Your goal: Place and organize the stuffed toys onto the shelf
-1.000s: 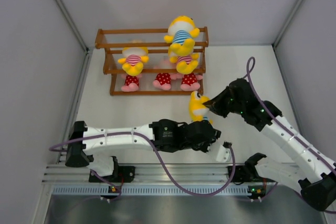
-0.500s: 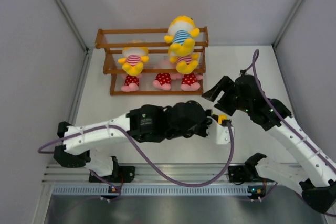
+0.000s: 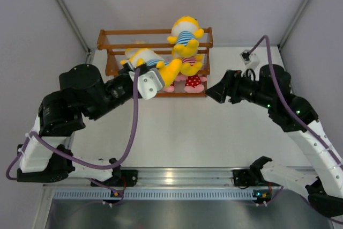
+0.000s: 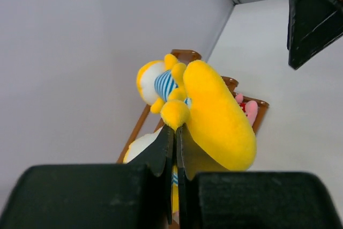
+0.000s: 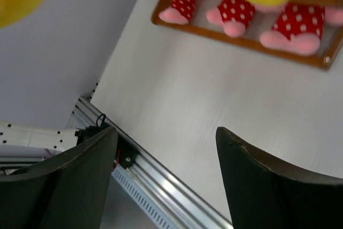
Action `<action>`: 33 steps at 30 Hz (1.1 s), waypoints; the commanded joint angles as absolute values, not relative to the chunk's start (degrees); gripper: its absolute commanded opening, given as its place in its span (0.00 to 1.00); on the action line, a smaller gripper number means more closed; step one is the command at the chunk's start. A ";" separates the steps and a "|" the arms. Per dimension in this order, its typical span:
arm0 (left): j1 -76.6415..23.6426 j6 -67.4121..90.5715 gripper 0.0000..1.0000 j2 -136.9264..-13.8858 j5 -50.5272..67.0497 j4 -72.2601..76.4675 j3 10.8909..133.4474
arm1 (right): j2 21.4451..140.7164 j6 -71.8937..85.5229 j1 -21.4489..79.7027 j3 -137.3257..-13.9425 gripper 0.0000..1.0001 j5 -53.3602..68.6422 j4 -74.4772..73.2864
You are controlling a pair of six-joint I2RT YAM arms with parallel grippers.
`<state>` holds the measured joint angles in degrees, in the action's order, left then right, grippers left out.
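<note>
The brown wooden shelf (image 3: 110,69) stands at the back of the table. On its top tier sits a yellow stuffed toy in a blue-striped shirt (image 3: 185,33). A tier lower sit yellow toys in pink stripes (image 3: 188,64), and pink toys in red dotted outfits (image 3: 194,82) line the bottom. My left gripper (image 3: 156,71) is raised in front of the shelf's middle tier, shut on a limb of another yellow, blue-striped toy (image 3: 169,71) (image 4: 220,116), which lies sideways. My right gripper (image 3: 211,94) (image 5: 166,132) hovers open and holds nothing, just right of the shelf's lower corner.
Grey walls close in the white table (image 3: 177,132) on three sides. The left arm's purple cable (image 3: 134,122) loops over the table's left side. An aluminium rail (image 3: 177,178) with the arm bases runs along the near edge. In the right wrist view the dotted legs (image 5: 236,12) rest on the bottom shelf rail (image 5: 241,37).
The right gripper let go of the yellow toy, opened and rose. The left gripper shut on the toy and carried it from mid-table up to the shelf front.
</note>
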<state>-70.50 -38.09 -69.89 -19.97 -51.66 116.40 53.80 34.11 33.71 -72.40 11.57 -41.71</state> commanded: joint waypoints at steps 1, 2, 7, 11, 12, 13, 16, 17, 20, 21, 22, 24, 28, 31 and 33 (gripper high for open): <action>-68.04 -39.37 0.00 -69.44 -21.62 -52.03 119.44 | 54.92 17.51 34.72 -83.56 0.74 19.23 -32.36; -67.59 -39.90 0.00 -69.09 -22.14 -52.03 120.49 | 55.89 16.19 34.72 -87.24 0.77 22.47 -30.78; -63.91 -39.29 0.00 -68.12 -21.19 -52.56 122.52 | 69.32 13.53 34.89 -102.54 0.83 36.02 -24.53; -61.18 -37.18 0.00 -66.98 -19.08 -53.70 122.35 | 79.87 14.67 36.47 -115.63 0.87 40.34 -21.72; -60.65 -36.74 0.00 -66.89 -18.64 -53.88 122.34 | 82.94 16.77 37.08 -116.53 0.88 40.43 -20.66; -59.77 -36.56 0.00 -66.80 -17.76 -54.14 122.00 | 84.36 18.01 37.35 -117.15 0.90 41.21 -19.26; -58.54 -35.77 0.00 -66.53 -16.79 -54.58 121.64 | 88.58 22.67 38.75 -117.42 0.96 42.27 -13.11; -58.27 -35.51 0.00 -66.45 -16.70 -54.58 121.64 | 90.42 23.11 40.41 -117.60 0.99 42.36 -11.36; -57.83 -35.42 0.00 -66.45 -16.26 -54.84 121.64 | 93.50 23.46 43.41 -118.30 0.99 42.80 -9.15; -57.75 -35.42 0.00 -66.45 -16.26 -55.02 121.64 | 94.04 24.60 43.94 -118.21 0.99 43.50 -8.10; -57.66 -35.51 0.00 -66.45 -16.26 -55.11 121.64 | 94.65 25.39 44.21 -118.13 0.99 45.59 -6.87; -57.57 -35.60 0.00 -66.18 -16.52 -55.11 121.38 | 95.79 26.54 45.43 -118.04 1.00 48.59 -5.37; -57.39 -35.77 0.00 -65.74 -16.61 -55.37 120.76 | 94.93 23.82 47.28 -115.67 0.99 51.67 -5.54; -57.39 -35.95 0.00 -65.39 -16.52 -55.46 120.32 | 93.34 24.08 47.37 -113.21 0.99 52.64 -2.48; -57.39 -36.12 0.00 -65.22 -16.17 -55.90 119.89 | 93.08 25.39 47.46 -113.20 0.99 54.31 -0.98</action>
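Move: The left hand already grips the blue-striped toy by a foot, its middle some 5 cm farther out, 2 cm left and 5 cm lower. From the open right hand that toy lies about 18 cm left, 2 cm ahead and 14 cm higher. The top shelf toy sits roughly 25 cm ahead, 10 cm left and 5 cm below the right hand; the top shelf's empty left part is some 25 cm left of that toy, level with it in depth. Opening wide, the right hand swings about 20 cm left and up towards the toy the left carries leftward. ##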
